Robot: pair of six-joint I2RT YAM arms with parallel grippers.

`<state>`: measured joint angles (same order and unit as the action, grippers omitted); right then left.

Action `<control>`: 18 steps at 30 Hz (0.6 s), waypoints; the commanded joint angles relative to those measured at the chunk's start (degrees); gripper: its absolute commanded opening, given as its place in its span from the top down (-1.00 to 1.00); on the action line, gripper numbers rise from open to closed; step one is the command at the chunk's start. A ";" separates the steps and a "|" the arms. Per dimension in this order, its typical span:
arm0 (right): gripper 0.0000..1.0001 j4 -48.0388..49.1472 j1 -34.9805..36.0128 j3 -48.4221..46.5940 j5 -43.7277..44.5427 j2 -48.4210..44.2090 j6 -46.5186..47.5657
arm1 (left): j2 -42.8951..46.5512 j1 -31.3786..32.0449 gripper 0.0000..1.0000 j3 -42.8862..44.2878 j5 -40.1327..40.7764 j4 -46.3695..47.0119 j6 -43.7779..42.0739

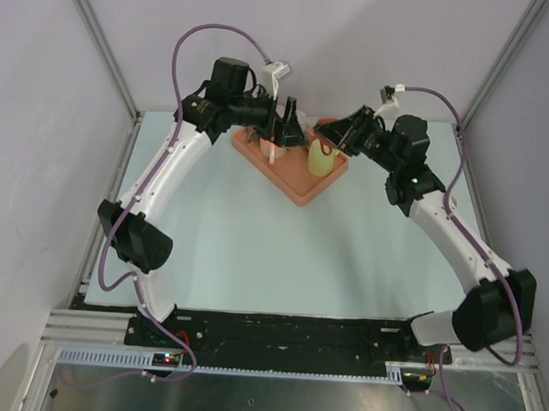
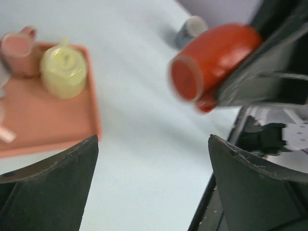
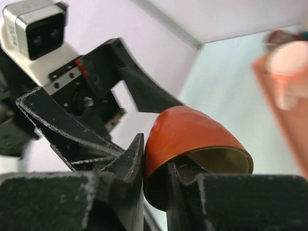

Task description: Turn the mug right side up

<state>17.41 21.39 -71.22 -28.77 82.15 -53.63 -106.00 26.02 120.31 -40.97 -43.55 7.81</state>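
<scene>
The red-orange mug (image 2: pixel 211 53) hangs in the air on its side, above the table and beside the tray. Its base faces the left wrist camera and its mouth (image 3: pixel 219 163) faces the right wrist camera. My right gripper (image 3: pixel 156 159) is shut on the mug's wall at the rim, one finger inside and one outside. From above, that right gripper (image 1: pixel 338 131) is at the tray's back corner. My left gripper (image 2: pixel 154 183) is open, with nothing between its fingers, a short way from the mug. It is also in the top view (image 1: pixel 288 123).
A salmon tray (image 1: pixel 299 184) at the back of the table holds an upside-down yellow cup (image 2: pixel 62 70) and a pink mug (image 2: pixel 17 48). A small blue-and-white cup (image 2: pixel 190 30) stands on the table beyond the red mug. Walls close in on both sides.
</scene>
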 commanded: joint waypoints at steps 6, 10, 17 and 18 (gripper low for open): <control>1.00 -55.72 9.25 -2.74 38.11 -6.76 35.04 | 9.64 -2.06 -0.99 -11.76 31.93 -1.93 -15.95; 1.00 -69.41 16.29 -1.91 47.77 -0.52 33.60 | 10.71 -2.01 -0.99 -15.02 36.55 -2.33 -17.84; 1.00 -64.37 25.47 3.28 42.70 9.33 29.44 | 10.54 -1.68 -0.99 -18.33 36.97 -2.33 -18.56; 1.00 -63.39 26.03 3.41 41.98 10.57 29.10 | 10.59 -1.68 -0.99 -18.61 36.95 -2.33 -18.81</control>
<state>-46.72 44.86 -67.75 12.86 90.02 -23.38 -97.86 23.88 102.50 -6.13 -46.52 -8.45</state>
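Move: The bare table where the held red mug is headed lies about 15 cm back, 6 cm right and 38 cm below my right hand. The tray's near corner is 4 cm ahead and 2 cm left of that hand, the yellow mug 14 ahead and 3 right, the grey mug 4 ahead and 35 right. From my empty left hand, the big pink mug is roughly 16 ahead, 9 left and 30 below, with the yellow mug 14 ahead, 5 right. Still pinching the red mug by its wall, I sweep my right hand some 30 cm down and 13 back, a little to the right, onto the near side of the tray, rolling the wrist about 80 degrees so the left-pointing fingers turn down. My left hand, already open, swings left and down towards the pink mug, turning its fingers forward and down. ##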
